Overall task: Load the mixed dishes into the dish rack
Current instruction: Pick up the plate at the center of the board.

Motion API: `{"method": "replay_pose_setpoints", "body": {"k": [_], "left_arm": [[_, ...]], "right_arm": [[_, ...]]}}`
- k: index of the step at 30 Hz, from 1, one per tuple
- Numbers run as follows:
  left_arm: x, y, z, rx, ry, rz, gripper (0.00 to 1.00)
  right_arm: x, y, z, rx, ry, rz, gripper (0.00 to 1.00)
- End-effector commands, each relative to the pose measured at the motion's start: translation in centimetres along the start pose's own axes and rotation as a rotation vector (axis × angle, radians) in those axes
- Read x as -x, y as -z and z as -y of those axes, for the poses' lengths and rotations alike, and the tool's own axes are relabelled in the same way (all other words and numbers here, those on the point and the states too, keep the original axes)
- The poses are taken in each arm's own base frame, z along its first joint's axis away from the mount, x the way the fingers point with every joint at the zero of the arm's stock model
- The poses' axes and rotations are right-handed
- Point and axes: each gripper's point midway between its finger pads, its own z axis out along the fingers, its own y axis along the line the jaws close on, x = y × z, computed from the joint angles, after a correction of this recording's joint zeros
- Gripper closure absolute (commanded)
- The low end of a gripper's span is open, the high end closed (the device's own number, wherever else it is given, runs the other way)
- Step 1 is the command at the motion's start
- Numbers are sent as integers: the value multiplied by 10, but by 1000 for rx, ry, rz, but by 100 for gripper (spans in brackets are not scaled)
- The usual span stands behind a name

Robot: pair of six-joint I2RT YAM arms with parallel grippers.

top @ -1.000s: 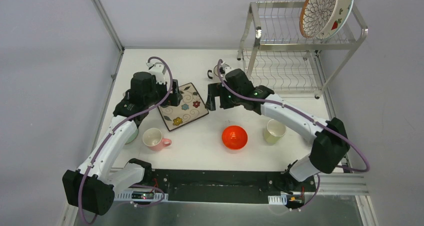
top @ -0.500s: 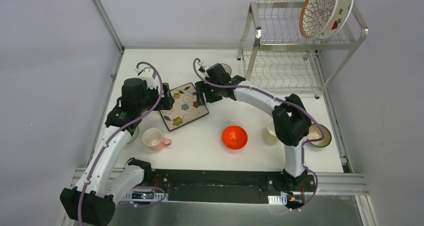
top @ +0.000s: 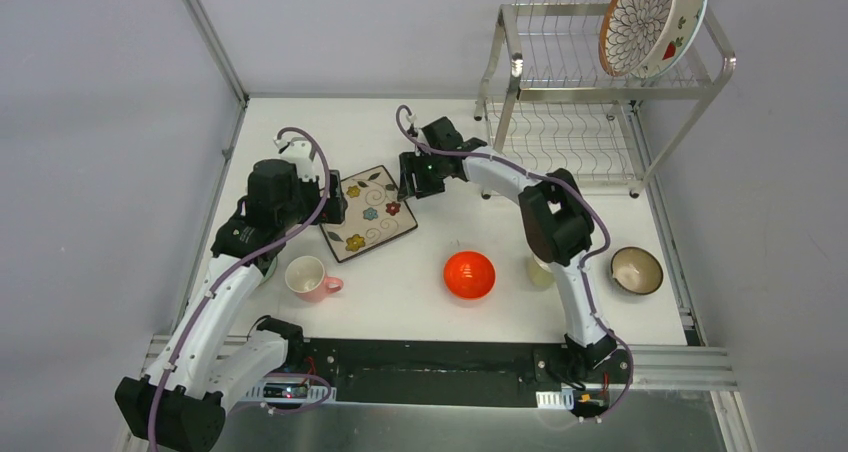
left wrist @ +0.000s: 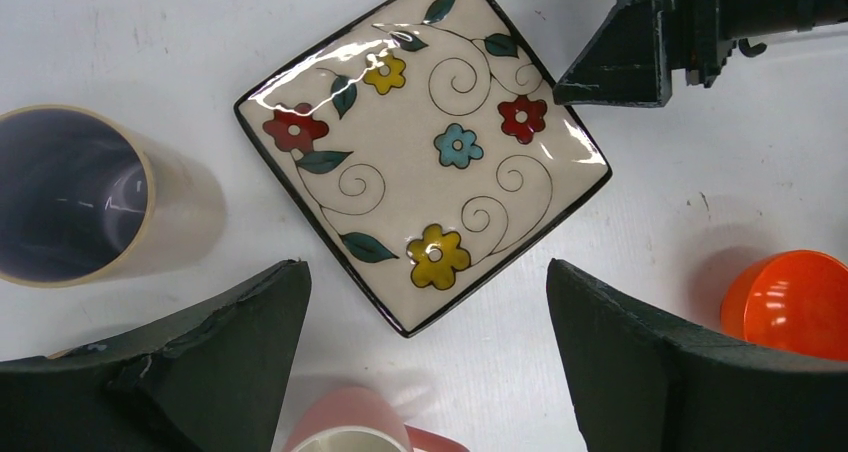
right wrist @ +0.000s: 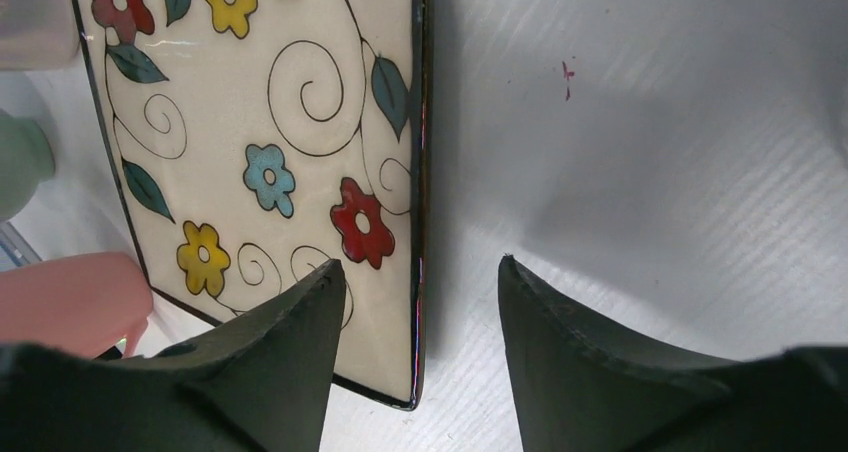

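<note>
The floral square plate (top: 368, 214) lies flat on the white table. My right gripper (top: 415, 177) is at its right corner. In the right wrist view, that gripper (right wrist: 420, 264) is open and straddles the plate's dark rim (right wrist: 418, 172), one finger over the plate and one over the table. My left gripper (top: 335, 197) is open wide at the plate's left side, well above the table. The dish rack (top: 520, 92) stands at the back right, with round patterned plates (top: 652, 22) leaning on its top tier.
A pink cup (top: 308, 277), a red-orange bowl (top: 469, 274), a yellow cup (top: 540, 272) partly behind the right arm, and a dark brown bowl (top: 637, 270) stand along the near half. A pale cup (left wrist: 60, 197) stands left of the plate.
My right gripper has narrowed and settled over the plate's right corner. The right arm's elbow swung inward and uncovered the dark brown bowl. The left gripper barely shifted.
</note>
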Motion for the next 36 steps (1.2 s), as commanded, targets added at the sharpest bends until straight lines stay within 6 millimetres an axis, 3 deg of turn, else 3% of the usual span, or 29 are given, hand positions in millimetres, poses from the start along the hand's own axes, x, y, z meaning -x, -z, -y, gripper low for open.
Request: {"method": "replay_pose_setpoints", "body": {"k": [1,14,27,31,36], "left_arm": [[12,6,8,-33,-21,45,10],[11,6,8,-35,-25,40,10],[10,4,7,-32,-26,33,11],[10,3,7,-32,-26,33,11],[7,0,5,-21,-14,25,13]], "right_arm": [[12,-5,-19,105,5,12,41],[2,-36,-21,197,-33,-34,47],[0,-47,-19,218,-47,-42,58],[4,-45,-18,213,-44,-28,70],[23,-22,-24,192,-20,37,91]]}}
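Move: The plate's middle lies about 9 cm to the right hand's left and 4 cm back, some 3 cm lower; its near rim is already close between the open fingers. The orange bowl stands roughly 18 cm back and 13 cm to the right of this hand, the pink mug about 18 cm back and 20 cm left. From the left hand the plate's middle is some 5 cm ahead, 4 cm right and 18 cm below. Down and then left, the right hand sinks about 2 cm and slides some 3.5 cm in towards the plate's far right edge, one finger over its face and the other outside, while the wrist tilts about 10 degrees so the fingers lie flatter. At the end the fingers close from over half open, with a last slight sinking, and pinch the rim. ##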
